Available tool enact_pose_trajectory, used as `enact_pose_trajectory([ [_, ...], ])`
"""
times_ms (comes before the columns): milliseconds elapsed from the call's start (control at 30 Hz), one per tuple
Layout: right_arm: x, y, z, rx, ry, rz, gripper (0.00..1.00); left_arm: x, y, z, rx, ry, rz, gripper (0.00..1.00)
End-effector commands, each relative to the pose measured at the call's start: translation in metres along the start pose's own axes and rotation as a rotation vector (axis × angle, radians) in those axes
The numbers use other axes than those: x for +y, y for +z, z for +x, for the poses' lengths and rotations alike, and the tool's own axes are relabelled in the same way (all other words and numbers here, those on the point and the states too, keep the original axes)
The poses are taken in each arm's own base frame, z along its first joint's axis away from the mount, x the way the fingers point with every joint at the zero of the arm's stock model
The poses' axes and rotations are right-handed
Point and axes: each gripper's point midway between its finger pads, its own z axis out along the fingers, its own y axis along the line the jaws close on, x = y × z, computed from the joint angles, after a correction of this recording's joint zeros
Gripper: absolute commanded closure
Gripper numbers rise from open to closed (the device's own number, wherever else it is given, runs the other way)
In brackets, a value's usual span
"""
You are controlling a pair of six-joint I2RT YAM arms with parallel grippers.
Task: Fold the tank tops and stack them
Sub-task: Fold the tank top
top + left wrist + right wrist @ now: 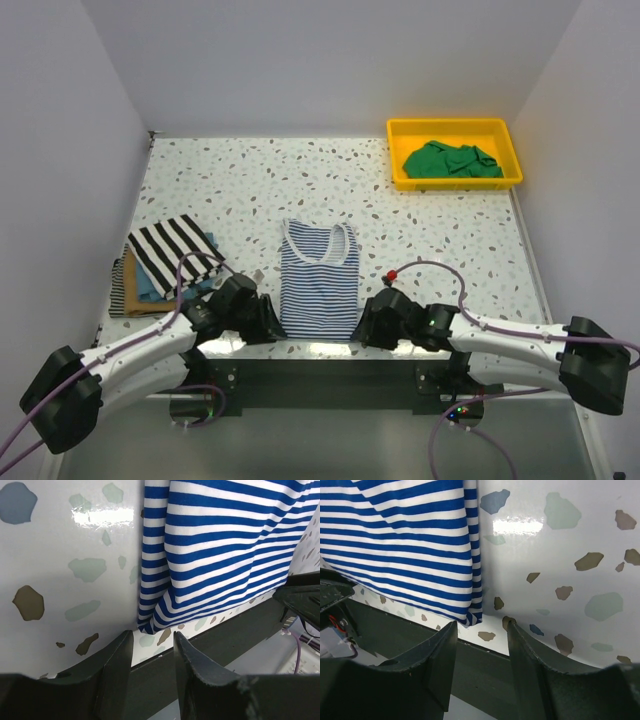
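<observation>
A thin navy-white striped tank top (318, 280) lies flat at mid-table, hem toward the near edge. My left gripper (272, 325) stands open at its near-left hem corner; in the left wrist view the fingertips flank that corner of the striped top (225, 545), with no cloth between them (152, 635). My right gripper (365, 325) is open at the near-right corner, fingertips just short of the striped top's hem (405, 545), the gap empty (481, 625). A bold black-white striped top (175, 250) tops a folded pile at left, over blue and tan ones. A green top (452, 160) sits crumpled in the tray.
The yellow tray (400, 182) stands at the back right of the speckled table (250, 180). The folded pile is close to the left arm. A dark rail runs along the table's near edge right under both grippers. Walls close in on three sides.
</observation>
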Motion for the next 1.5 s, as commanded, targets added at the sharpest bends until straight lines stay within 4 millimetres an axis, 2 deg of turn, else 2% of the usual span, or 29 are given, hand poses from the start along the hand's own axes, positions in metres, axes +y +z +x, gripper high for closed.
enact_pose_trajectory([
  [0,0.004,0.006,-0.006,-0.049,0.057,-0.016,0.52,0.012,0.006,0.001,-0.017,-0.008,-0.049,0.57],
  [300,-0.005,0.015,-0.005,-0.066,0.077,0.009,0.58,0.012,0.014,0.006,-0.021,0.01,-0.066,0.66],
  [333,-0.005,0.015,-0.005,-0.062,0.077,0.009,0.62,0.013,0.014,0.005,-0.023,0.011,-0.067,0.7],
  [433,-0.004,0.019,-0.002,-0.054,0.073,0.01,0.64,0.012,0.015,0.006,-0.025,0.019,-0.067,0.77],
  [500,-0.004,0.02,-0.002,-0.054,0.062,0.016,0.74,0.011,0.015,0.004,-0.031,0.028,-0.067,0.81],
  [533,-0.005,0.02,-0.003,-0.06,0.057,0.026,0.84,0.011,0.015,0.002,-0.041,0.033,-0.071,0.86],
  [700,-0.011,0.016,-0.005,-0.073,0.02,0.061,0.99,0.006,0.014,-0.002,-0.059,0.061,-0.054,1.0],
  [833,-0.012,0.012,-0.002,-0.061,-0.014,0.064,1.0,0.002,0.008,0.0,-0.062,0.081,-0.046,1.0],
  [933,-0.005,0.004,0.003,-0.039,-0.084,0.063,1.0,-0.003,0.0,0.006,-0.048,0.115,-0.039,1.0],
  [967,-0.003,0.001,0.012,-0.025,-0.128,0.065,1.0,-0.006,-0.002,0.009,-0.043,0.123,-0.031,1.0],
  [1033,0.006,-0.004,0.015,-0.039,-0.169,0.063,1.0,-0.007,-0.005,0.022,-0.015,0.143,-0.033,1.0],
  [1067,0.01,-0.008,0.026,-0.028,-0.212,0.048,1.0,-0.01,-0.008,0.026,-0.013,0.149,-0.024,1.0],
  [1100,0.015,-0.013,0.029,-0.033,-0.219,0.051,1.0,-0.011,-0.012,0.037,0.014,0.16,-0.026,1.0],
  [1133,0.016,-0.017,0.026,-0.068,-0.235,0.058,1.0,-0.012,-0.015,0.037,-0.003,0.167,-0.03,1.0],
  [1167,0.018,-0.022,0.03,-0.071,-0.262,0.057,1.0,-0.029,-0.025,0.037,-0.02,0.183,0.016,1.0],
  [1200,0.025,-0.031,0.027,-0.083,-0.271,0.06,1.0,-0.033,-0.032,0.036,-0.032,0.181,0.02,1.0],
  [1233,0.032,-0.037,0.02,-0.121,-0.276,0.043,1.0,-0.041,-0.037,0.026,-0.083,0.184,0.032,1.0],
  [1267,0.039,-0.043,0.018,-0.134,-0.282,0.028,1.0,-0.061,-0.05,0.018,-0.122,0.186,0.079,1.0],
  [1467,0.089,-0.079,-0.012,-0.247,-0.342,-0.011,1.0,-0.11,-0.073,-0.015,-0.255,0.183,0.126,1.0],
])
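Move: The folded tank top's near edge runs between the two grippers, and its near-left corner lies about 1 cm ahead, 1 cm right and 1 cm below the left hand. Its near-right corner sits about 1 cm ahead, 1 cm left and 1 cm below the right hand. The neckline is some 20 cm ahead and 9 cm right of the left hand. The stack of folded tops is roughly 16 cm ahead of the left hand and 27 cm to its left. The tank top's two near corners are pinched at once, each hand easing about 1 cm inward and down as its fingers shut. Keeping hold, both hands draw the cloth back towards the bases about 5 cm, then lift 8 to 10 cm, coming partly forward again and inward towards each other, fingertips tilting forward some 15 degrees. ##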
